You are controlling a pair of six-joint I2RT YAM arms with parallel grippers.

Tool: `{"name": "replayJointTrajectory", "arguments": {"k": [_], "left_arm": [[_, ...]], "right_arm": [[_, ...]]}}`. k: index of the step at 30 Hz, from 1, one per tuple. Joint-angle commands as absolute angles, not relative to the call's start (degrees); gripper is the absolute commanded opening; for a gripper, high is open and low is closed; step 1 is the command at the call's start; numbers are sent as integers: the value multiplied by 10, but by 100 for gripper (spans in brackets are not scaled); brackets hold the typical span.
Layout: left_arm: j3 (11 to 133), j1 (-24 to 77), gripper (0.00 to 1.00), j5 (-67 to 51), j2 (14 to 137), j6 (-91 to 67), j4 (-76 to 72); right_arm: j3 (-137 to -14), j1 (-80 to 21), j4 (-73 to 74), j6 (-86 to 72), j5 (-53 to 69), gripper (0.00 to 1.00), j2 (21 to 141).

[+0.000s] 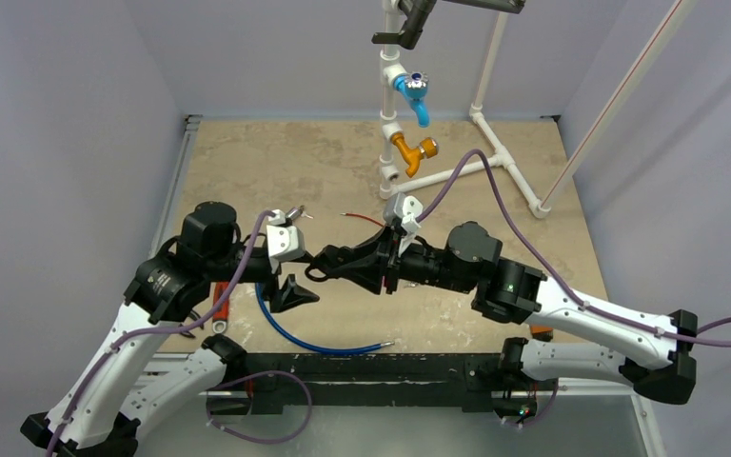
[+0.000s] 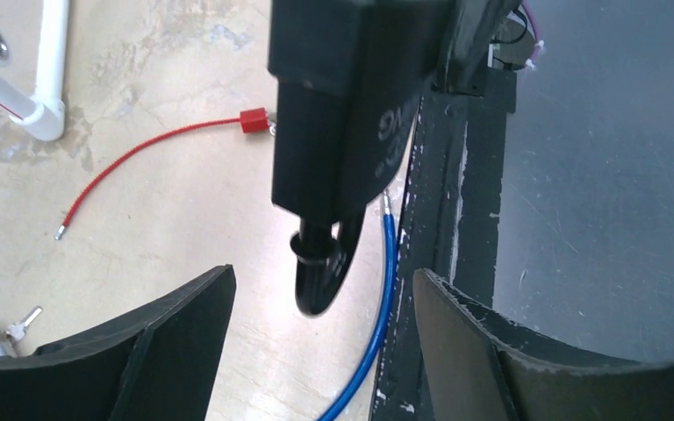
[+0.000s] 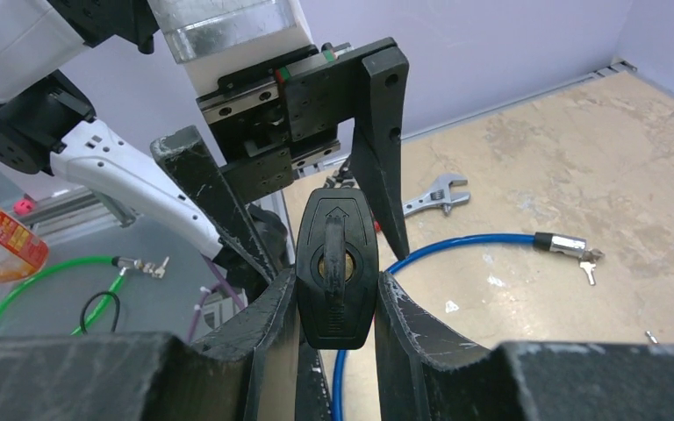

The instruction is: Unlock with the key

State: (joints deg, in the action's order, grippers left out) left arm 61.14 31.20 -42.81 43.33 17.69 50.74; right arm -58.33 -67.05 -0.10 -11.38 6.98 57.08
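A black lock (image 3: 336, 298) is clamped upright between the fingers of my right gripper (image 3: 335, 307), above the table. A black key (image 3: 334, 250) sits in its brass keyhole, head edge-on to the camera. In the left wrist view the lock (image 2: 342, 105) hangs in front of my left gripper (image 2: 320, 346), with the key's head (image 2: 320, 281) sticking out toward it. The left fingers (image 2: 171, 342) stand wide apart and touch nothing. From above, the two grippers meet near the lock (image 1: 319, 262) at the table's middle.
A blue cable (image 1: 314, 343) loops on the table below the grippers, and a red cable (image 1: 362, 219) lies behind them. Small loose keys (image 1: 295, 211) and a wrench (image 3: 434, 195) lie nearby. A white pipe frame with taps (image 1: 409, 152) stands at the back.
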Motion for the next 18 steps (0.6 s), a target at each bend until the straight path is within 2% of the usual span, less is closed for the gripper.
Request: {"name": "replayJointTrajectory", "arguments": {"k": [1, 3, 7, 9, 12, 18], "left_arm": [[625, 309, 70, -447, 430, 161, 443], [626, 310, 59, -471, 432, 168, 441], [625, 311, 25, -489, 432, 205, 461], [624, 311, 13, -493, 428, 228, 469], [631, 311, 4, -484, 425, 264, 488], [636, 315, 2, -445, 421, 312, 502]], "right_arm": [[-579, -670, -138, -148, 66, 0, 565], [-567, -670, -163, -158, 62, 0, 565], [-550, -670, -201, -174, 40, 0, 567], [-542, -670, -214, -180, 28, 0, 569], [-535, -670, -219, -189, -3, 0, 570], [-534, -670, -208, -198, -69, 0, 578]]}}
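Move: The right fingers already hold the padlock by its body, with its shackle pointing left, about 5 cm to the left of the right hand point. From the open left hand the shackle is about 1 cm right and 2 cm above, and the body roughly 5 cm right and 2 cm above. Some 28 cm below the left hand, the blue cable's free end lies 13 cm right and 5 cm back, the red lock 18 cm right and 10 cm ahead. Left fingers rise about 1 cm, closing on the shackle, then edge forward as right brings the padlock left. ##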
